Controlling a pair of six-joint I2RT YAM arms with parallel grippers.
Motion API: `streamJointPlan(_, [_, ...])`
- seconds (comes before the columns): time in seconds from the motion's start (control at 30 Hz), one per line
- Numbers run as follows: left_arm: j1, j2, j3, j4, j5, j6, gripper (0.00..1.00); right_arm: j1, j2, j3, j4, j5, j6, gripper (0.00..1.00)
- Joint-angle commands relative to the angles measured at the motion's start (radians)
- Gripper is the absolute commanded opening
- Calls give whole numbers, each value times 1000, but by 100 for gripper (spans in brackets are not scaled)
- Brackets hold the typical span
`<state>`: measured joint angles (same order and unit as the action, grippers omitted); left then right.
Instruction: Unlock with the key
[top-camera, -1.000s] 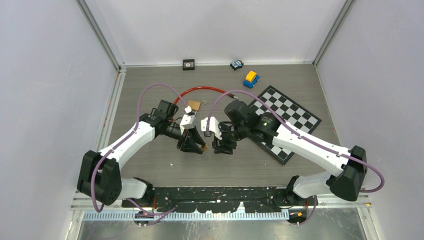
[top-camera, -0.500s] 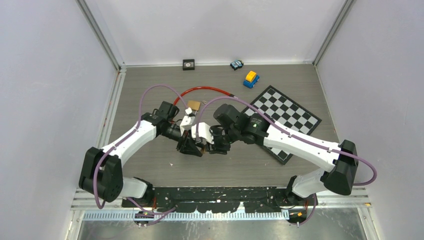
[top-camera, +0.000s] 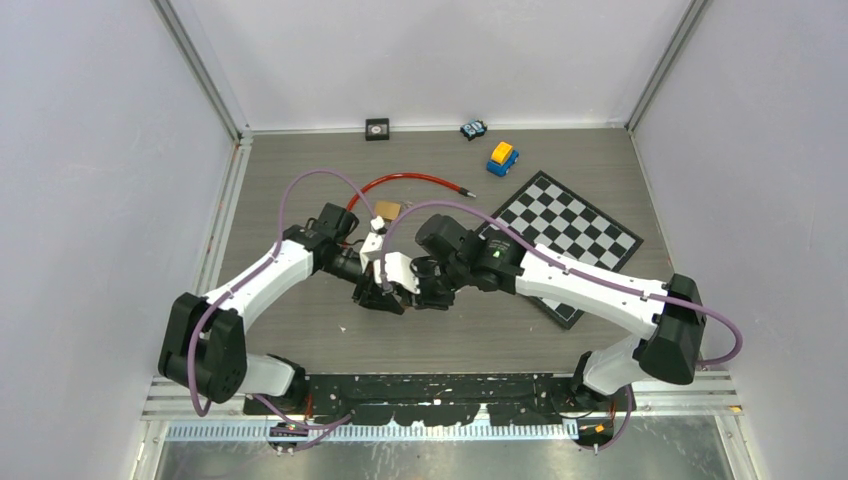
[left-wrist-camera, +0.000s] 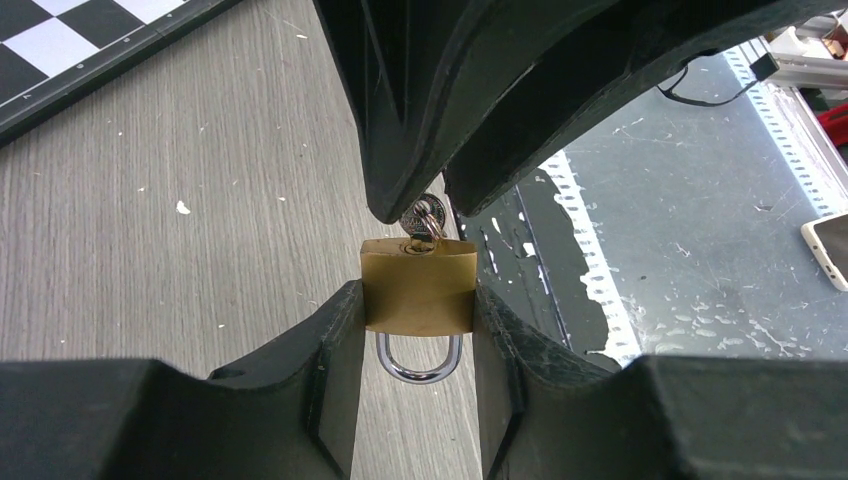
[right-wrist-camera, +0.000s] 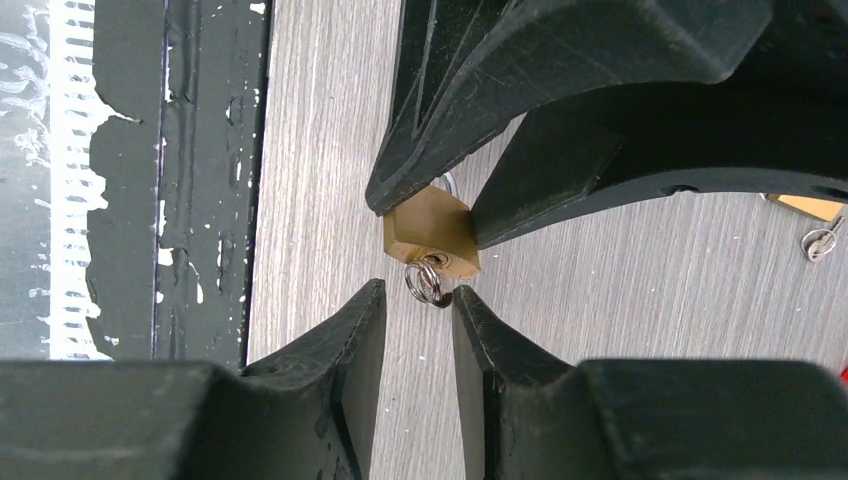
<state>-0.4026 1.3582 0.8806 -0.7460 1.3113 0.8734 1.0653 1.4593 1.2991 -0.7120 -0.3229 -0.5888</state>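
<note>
A brass padlock (left-wrist-camera: 417, 285) is clamped body-first between the fingers of my left gripper (left-wrist-camera: 417, 300), with its steel shackle (left-wrist-camera: 420, 362) pointing back toward the wrist. The key (left-wrist-camera: 424, 215) sits in the keyhole with a small ring on its head. In the right wrist view the padlock (right-wrist-camera: 430, 232) hangs from the left fingers (right-wrist-camera: 470, 120), and the key (right-wrist-camera: 428, 283) lies right at the tips of my right gripper (right-wrist-camera: 418, 290). A gap still shows between those jaws. From above, both grippers (top-camera: 385, 295) (top-camera: 415, 290) meet tip to tip at mid-table.
A chessboard (top-camera: 570, 230) lies under the right arm. A red cable (top-camera: 410, 180) and a second brass padlock (top-camera: 390, 211) sit just behind the grippers. A yellow-blue toy car (top-camera: 502, 157), a smaller car (top-camera: 473, 129) and a black square (top-camera: 377, 128) are at the back.
The right arm has swung left until its fingertips reach the key, and its jaws have narrowed. The left arm holds the padlock in the same place.
</note>
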Motion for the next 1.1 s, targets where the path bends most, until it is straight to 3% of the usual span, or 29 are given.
streamJointPlan(0.0, [5,1,44,-23,62,24,0,12,6,44,34,5,15,34])
streamJointPlan(0.2, [5,-2,43,-26,61,31,0,13,10,44,47,3,44,16])
streamJointPlan(0.37, [5,-5,41,-27,35,51,0,11,18,36,85,7,122,8])
streamJointPlan(0.5, [5,-22,29,4,-2,50,0,-9,23,20,141,-5,240,5])
streamJointPlan(0.8, [5,-89,-38,234,-121,-127,0,-131,30,-33,278,-125,524,1])
streamJointPlan(1.07, [32,-118,-72,367,-184,-213,0,-203,13,-93,368,-234,650,1])
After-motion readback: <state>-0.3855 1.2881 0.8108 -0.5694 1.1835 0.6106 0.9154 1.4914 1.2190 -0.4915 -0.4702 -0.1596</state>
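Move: The right hand has the padlock's key and its rings just off its open fingertips, about 1 cm left and 1 cm down. The padlock body lies roughly 3 cm left of that hand and 3 cm below it, still gripped by the left hand. From the left hand, the key is some 3 cm to the right, 1 cm back and 1 cm higher. A spare padlock lies on the table about 15 cm ahead of the right hand, 4 cm left and 17 cm below. Easing slightly left, the right hand first closes its fingers on the key head, then rolls about 30 degrees clockwise, looking along its fingers into the lock, and swings roughly 3 cm forward. The left hand keeps its grip on the padlock; it is twisted along and sinks about 1 cm, then swings 1.5 cm forward and turns partly back at the end. ##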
